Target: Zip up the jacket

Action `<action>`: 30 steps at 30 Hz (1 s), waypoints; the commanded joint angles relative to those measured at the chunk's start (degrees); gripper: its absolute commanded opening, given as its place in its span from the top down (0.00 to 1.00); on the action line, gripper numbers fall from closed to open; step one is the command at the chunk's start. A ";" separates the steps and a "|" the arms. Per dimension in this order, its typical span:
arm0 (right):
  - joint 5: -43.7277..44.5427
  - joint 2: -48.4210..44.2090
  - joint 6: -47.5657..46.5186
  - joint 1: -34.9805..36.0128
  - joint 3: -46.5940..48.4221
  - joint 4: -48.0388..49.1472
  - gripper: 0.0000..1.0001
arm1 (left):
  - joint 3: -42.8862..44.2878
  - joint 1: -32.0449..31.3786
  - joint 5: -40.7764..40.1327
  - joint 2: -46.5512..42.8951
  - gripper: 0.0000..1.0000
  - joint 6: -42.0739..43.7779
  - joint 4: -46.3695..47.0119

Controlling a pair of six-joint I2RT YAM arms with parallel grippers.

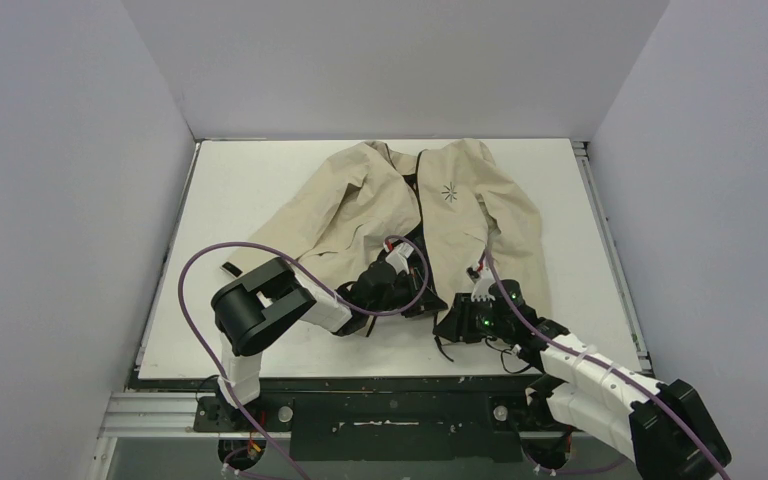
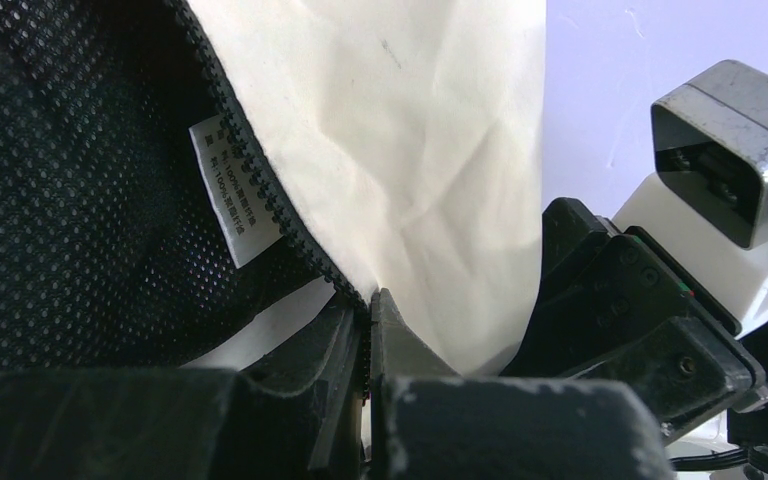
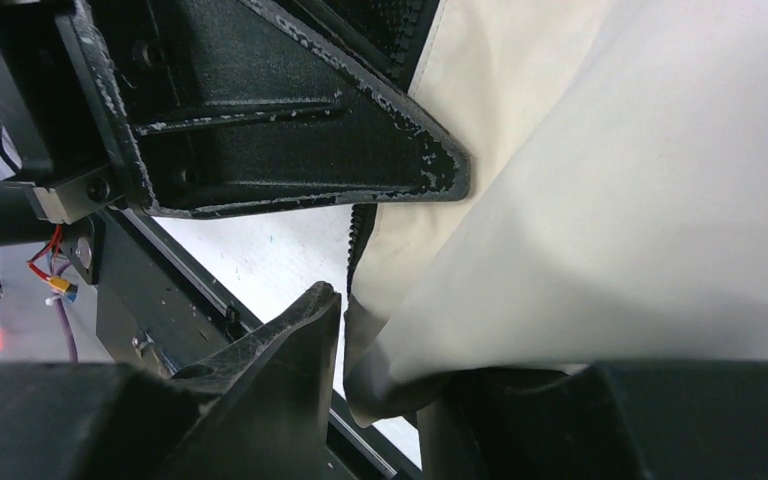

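The beige jacket [image 1: 460, 215] lies spread on the white table [image 1: 250, 190], front up, its dark zipper [image 1: 421, 215] running down the middle and a black starburst logo [image 1: 449, 192] on the chest. At the bottom hem my left gripper [image 1: 410, 290] [image 2: 370, 312] is shut on the toothed zipper edge [image 2: 260, 185], beside the black mesh lining [image 2: 70, 180]. Just to its right, my right gripper [image 1: 457, 318] [image 3: 410, 380] has its jaws apart around the other hem corner [image 3: 400, 385]. One finger [image 3: 290, 370] stands slightly clear of the cloth; the other is hidden under it.
The two grippers sit close together; the right arm's wrist [image 2: 660, 300] fills the right of the left wrist view, and a left finger [image 3: 290, 130] crosses the top of the right wrist view. The table's front edge [image 1: 380, 378] lies just in front of them. Grey walls [image 1: 60, 200] enclose the table.
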 commanded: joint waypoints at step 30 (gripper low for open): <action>-7.86 -0.19 -1.68 0.48 1.51 5.34 1.00 | 1.99 2.60 2.74 -2.73 0.97 1.44 1.75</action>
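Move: The right panel's lower zip corner sits between the right hand's open fingers, about level fore-and-aft and sideways and some 1 cm below the hand point; from the left hand it is about 6 cm back. The black zip tail hangs roughly 3 cm back from the right hand and 3 cm below. The left panel's lower zip end lies about 14 cm left of the right hand and 1 cm ahead, some 4 cm lower. Ease the right gripper about half a centimetre back and down so its half-open fingers straddle the right panel's lower zip corner, then shut them on the cloth and lift it about half a centimetre, edging slightly left. Keep the left gripper still pinching the zip edge just farther out, nearly motionless throughout. ##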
